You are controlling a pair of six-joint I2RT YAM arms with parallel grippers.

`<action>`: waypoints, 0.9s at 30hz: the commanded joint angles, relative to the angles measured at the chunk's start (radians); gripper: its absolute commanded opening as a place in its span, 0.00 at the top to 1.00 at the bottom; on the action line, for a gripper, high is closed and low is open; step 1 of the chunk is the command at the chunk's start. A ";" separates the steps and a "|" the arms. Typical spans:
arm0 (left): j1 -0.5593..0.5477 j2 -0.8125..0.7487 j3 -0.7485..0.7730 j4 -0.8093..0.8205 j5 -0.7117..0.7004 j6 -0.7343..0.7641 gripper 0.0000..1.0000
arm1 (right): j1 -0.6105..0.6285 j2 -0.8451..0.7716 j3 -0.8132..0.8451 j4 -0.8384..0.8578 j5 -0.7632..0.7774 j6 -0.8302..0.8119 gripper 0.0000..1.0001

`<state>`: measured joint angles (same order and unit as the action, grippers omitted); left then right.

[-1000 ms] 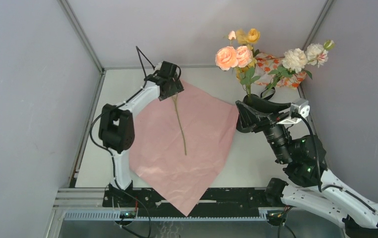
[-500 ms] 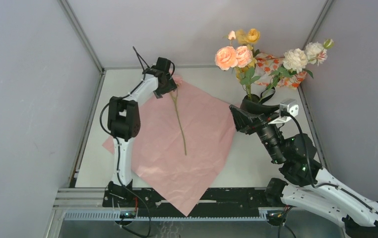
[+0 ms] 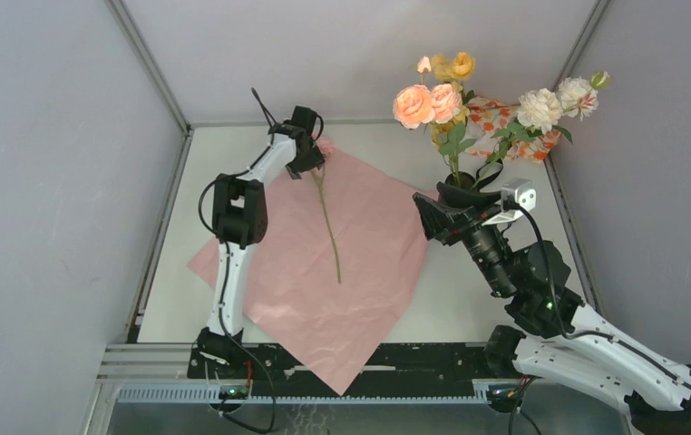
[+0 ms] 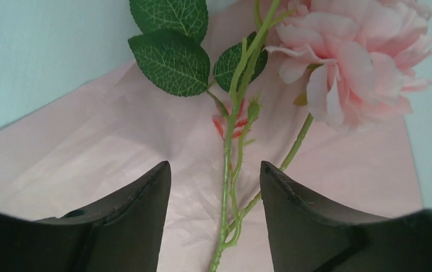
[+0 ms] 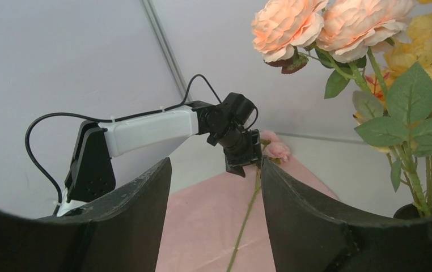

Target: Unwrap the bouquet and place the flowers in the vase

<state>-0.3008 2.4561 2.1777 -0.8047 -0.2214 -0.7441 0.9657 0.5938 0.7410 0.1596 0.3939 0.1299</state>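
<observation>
The bouquet is undone: its pink wrapping paper lies flat on the table. One pink rose lies on the paper, its green stem running toward the near edge. My left gripper stands open over the upper stem, a finger on either side and neither touching it. The other flowers, peach, yellow and cream, stand in the black vase. Just in front of the vase my right gripper is open with nothing between its fingers and hides most of it.
An orange-and-white printed cloth bundle sits at the back right behind the vase. Grey walls close in the table on the left, back and right. The paper's near corner hangs over the front rail.
The left gripper's jaws have narrowed around the rose stem and the left elbow has swung right. The right arm has drawn slightly left and toward the near edge by the vase.
</observation>
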 commanded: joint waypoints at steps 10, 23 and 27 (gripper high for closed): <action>0.013 0.051 0.084 0.016 0.057 -0.003 0.44 | 0.008 0.020 -0.002 0.026 -0.028 0.031 0.33; 0.014 0.037 0.047 0.042 0.100 0.031 0.71 | 0.009 0.008 -0.014 0.027 -0.066 0.070 0.32; 0.014 0.016 0.015 0.034 0.095 0.043 0.82 | 0.009 0.002 -0.014 0.020 -0.062 0.076 0.33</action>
<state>-0.2893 2.4985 2.2158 -0.7742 -0.1436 -0.7288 0.9657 0.6075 0.7261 0.1600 0.3454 0.1787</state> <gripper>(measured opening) 0.221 0.673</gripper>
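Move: The pink flower's stem runs between the left hand's open fingers, roughly 1 cm ahead, 1 cm to the right and 1 cm below. Its flower head lies about 6 cm ahead and 4 cm to the right, at about the hand's height, while the green leaves are some 5 cm ahead and 4 cm left. From the idle right hand, the stem is about 34 cm ahead, 19 cm left and some 37 cm lower. The left hand's fingers, wide apart at first, close to a narrow gap around the pink flower's stem just below the head, seeming to touch it from both sides. Meanwhile the hand creeps about 1 cm forward, sinks nearly as much, and finally shifts 1 cm right to centre on the stem, its downward-slanting attitude almost unchanged. ##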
